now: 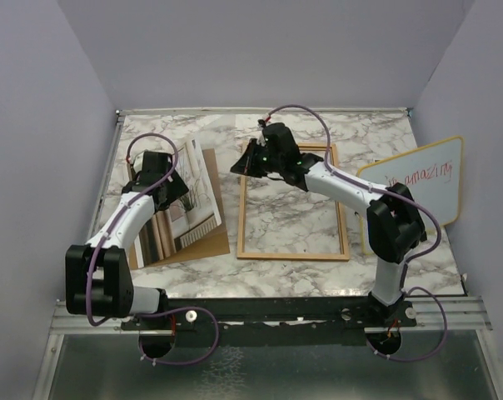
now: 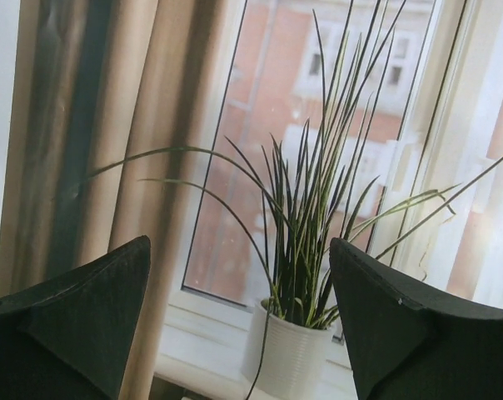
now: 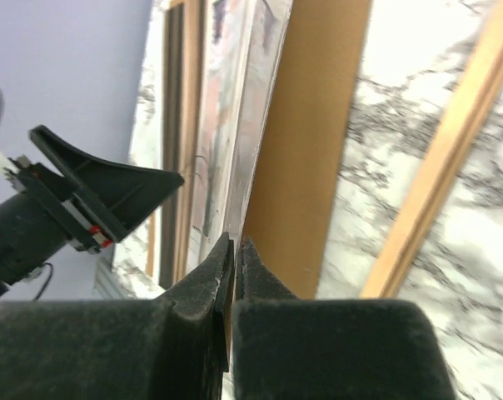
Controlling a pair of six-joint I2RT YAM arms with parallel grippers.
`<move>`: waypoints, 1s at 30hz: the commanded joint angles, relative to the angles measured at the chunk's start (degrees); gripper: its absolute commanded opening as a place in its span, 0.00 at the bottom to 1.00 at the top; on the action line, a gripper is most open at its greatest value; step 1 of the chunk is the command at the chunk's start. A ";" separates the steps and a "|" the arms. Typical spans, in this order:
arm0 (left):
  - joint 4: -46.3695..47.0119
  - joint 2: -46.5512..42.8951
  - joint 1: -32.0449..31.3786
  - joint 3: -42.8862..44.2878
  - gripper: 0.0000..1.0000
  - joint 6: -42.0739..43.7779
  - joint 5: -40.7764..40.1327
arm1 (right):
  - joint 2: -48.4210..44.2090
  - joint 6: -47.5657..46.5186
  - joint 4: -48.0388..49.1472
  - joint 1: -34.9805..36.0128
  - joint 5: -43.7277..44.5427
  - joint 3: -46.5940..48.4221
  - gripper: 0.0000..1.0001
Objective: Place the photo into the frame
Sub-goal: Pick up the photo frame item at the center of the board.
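The photo (image 1: 193, 196) of curtains, a window and a potted plant lies on the brown back board (image 1: 211, 237) at the left of the table. My left gripper (image 1: 175, 185) hovers open just above it, and the print (image 2: 301, 167) fills the left wrist view between the two spread fingers (image 2: 85, 325). The frame's empty wooden rim (image 1: 293, 254) lies flat in the middle, marble showing through. My right gripper (image 1: 235, 169) reaches to the board's right edge. In the right wrist view its jaws (image 3: 235, 246) are shut, with the thin brown board edge (image 3: 318, 125) and the photo's edge (image 3: 235, 100) running into them.
A yellow-rimmed whiteboard (image 1: 426, 187) with red writing leans at the right side of the table. Grey walls close in the table on three sides. The left gripper's finger (image 3: 110, 187) shows beside the photo in the right wrist view.
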 commanded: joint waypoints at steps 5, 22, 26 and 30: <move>0.51 1.03 0.33 -3.75 0.89 -1.07 -0.06 | -9.17 -3.75 -5.94 -0.51 8.35 -10.35 0.00; 7.97 8.05 0.26 -12.18 0.66 -4.40 5.41 | -8.90 7.61 21.49 -5.27 -7.94 -32.58 0.24; 8.45 8.72 0.27 -12.50 0.65 -4.49 5.68 | -6.50 9.14 25.41 -5.27 -10.85 -32.28 0.41; 8.51 9.00 0.28 -12.31 0.65 -4.40 5.77 | -4.49 10.01 27.38 -5.27 -12.69 -31.00 0.49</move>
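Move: The right hand, already pinching the edge of a clear sheet, is on its way to the frame, whose middle lies about 15 cm to its right, 8 cm back and 17 cm below. The photo is some 17 cm left of that hand and 8 cm back, equally low. For the left hand the photo's middle is about 9 cm below, 2 cm back and 1 cm left, with the frame some 31 cm to the right and 2 cm back. Right hand carries clear sheet about 10 cm down, right and back, then opens; left sinks towards the photo. ##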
